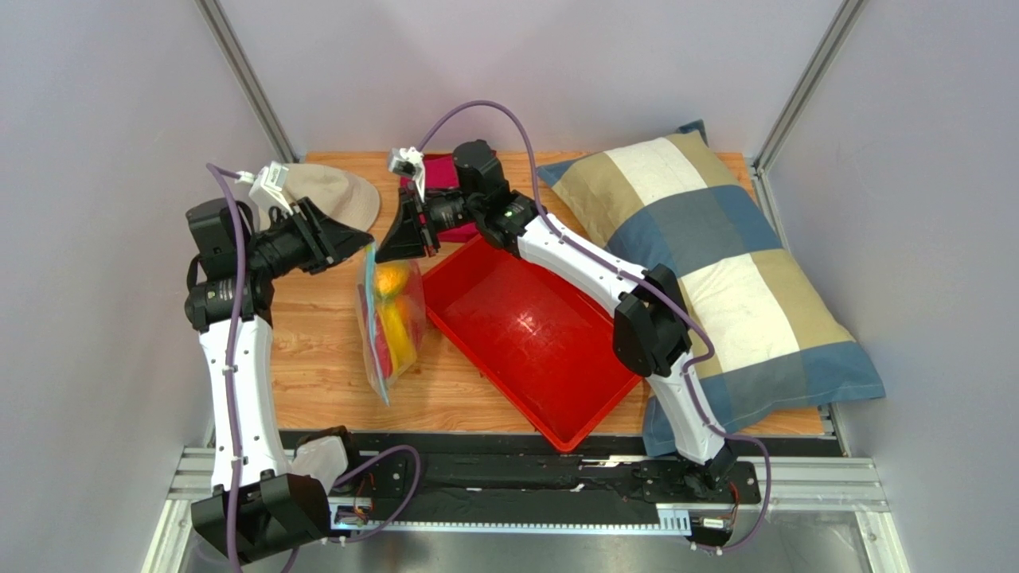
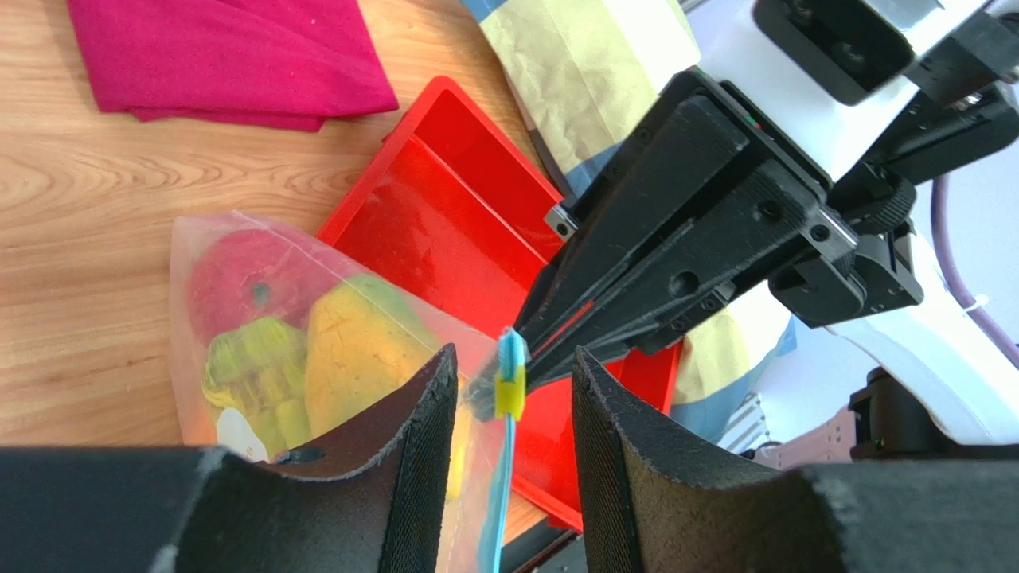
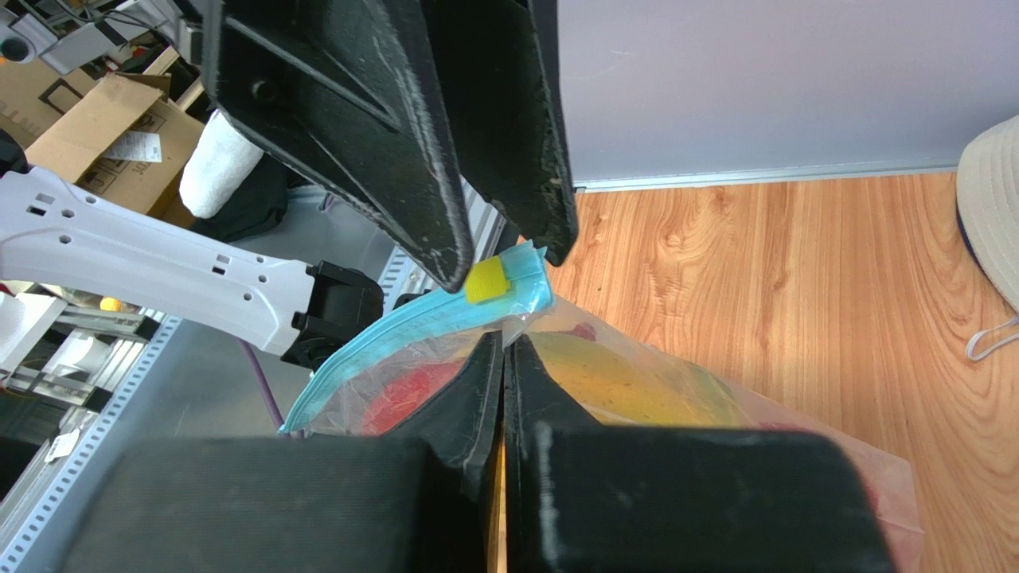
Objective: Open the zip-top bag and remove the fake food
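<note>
The zip-top bag stands on edge on the wooden table, mouth up, its blue-teal zip strip carrying a yellow slider. Inside it shows the fake food: a red apple, a yellow-green mango and a banana bunch. My right gripper is shut on the bag's clear plastic just under the strip's end. My left gripper is open, one finger on each side of the strip and slider, touching neither. In the top view both grippers meet over the bag's far end, the left gripper beside the right gripper.
A red tray lies right of the bag, under my right arm. A checked pillow fills the table's right side. A beige hat and a magenta cloth lie at the back. Grey walls close in on three sides.
</note>
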Motion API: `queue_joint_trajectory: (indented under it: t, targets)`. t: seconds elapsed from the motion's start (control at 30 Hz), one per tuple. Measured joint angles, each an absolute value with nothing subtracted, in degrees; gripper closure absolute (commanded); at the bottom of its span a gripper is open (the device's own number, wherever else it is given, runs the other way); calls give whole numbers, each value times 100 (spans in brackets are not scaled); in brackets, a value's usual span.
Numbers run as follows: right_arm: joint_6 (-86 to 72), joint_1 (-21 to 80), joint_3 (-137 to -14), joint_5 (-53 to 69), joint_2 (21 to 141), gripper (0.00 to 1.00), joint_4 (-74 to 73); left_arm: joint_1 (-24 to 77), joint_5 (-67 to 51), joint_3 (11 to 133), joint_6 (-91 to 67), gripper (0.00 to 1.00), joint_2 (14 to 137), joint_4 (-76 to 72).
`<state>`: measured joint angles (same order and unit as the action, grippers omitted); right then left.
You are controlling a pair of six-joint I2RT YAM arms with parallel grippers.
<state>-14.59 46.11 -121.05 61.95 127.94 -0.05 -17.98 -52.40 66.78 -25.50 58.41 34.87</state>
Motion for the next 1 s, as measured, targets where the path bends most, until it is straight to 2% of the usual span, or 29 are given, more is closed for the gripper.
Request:
queue_joint_trajectory:
  t: [0.07,0.2,0.43,0.53,0.6,0.63,0.83,1.0]
  targets:
    - [-1459,4613,-12101,6184,12783,100,-19,-1796,-5227,6667,-2556,58,5878,3492]
    - [-1485,4611,-12101,6156,12783,100,-19,-1763,-5256,6665,-2561,71,5935,3483]
    - [-1636,4611,-12101,6136,12783,100,-14,-1699,-5411,6508,-2563,70,5935,3433]
    - [-1717,4611,-12101,6136,12783,100,-14,-1691,-5450,6405,-2561,81,5935,3420]
    - [-1747,4611,-12101,6139,12783,100,-12,-1691,-5452,6381,-2563,95,5935,3404]
    - [-1767,4611,-12101,6136,12783,100,-12,-1691,-5452,6379,-2571,98,5935,3400]
    - [-2062,4611,-12077,5966,12783,100,21,-1684,-5448,6377,-2563,100,5924,3350]
    - [-2976,4652,-11701,5325,12742,100,351,-1660,-5251,6222,-2558,100,5839,3232]
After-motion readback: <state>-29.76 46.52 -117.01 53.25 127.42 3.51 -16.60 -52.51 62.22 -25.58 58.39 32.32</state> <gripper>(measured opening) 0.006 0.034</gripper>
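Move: The bag's yellow zip slider sits between the left hand's open fingertips, level with the hand point front to back, about 1 cm right and 2 cm lower. From that hand, the fake food hangs some 9 cm back, 3 cm right and 10 cm down; the pink cloth lies about 9 cm ahead, 9 cm right, 22 cm below. From the right hand, already shut on the bag's top corner, the slider is level front to back, about 2 cm left, 1 cm higher. Left hand sinks about 2 cm and pinches the zip slider while the right keeps its hold, finally rolling 15 degrees. ##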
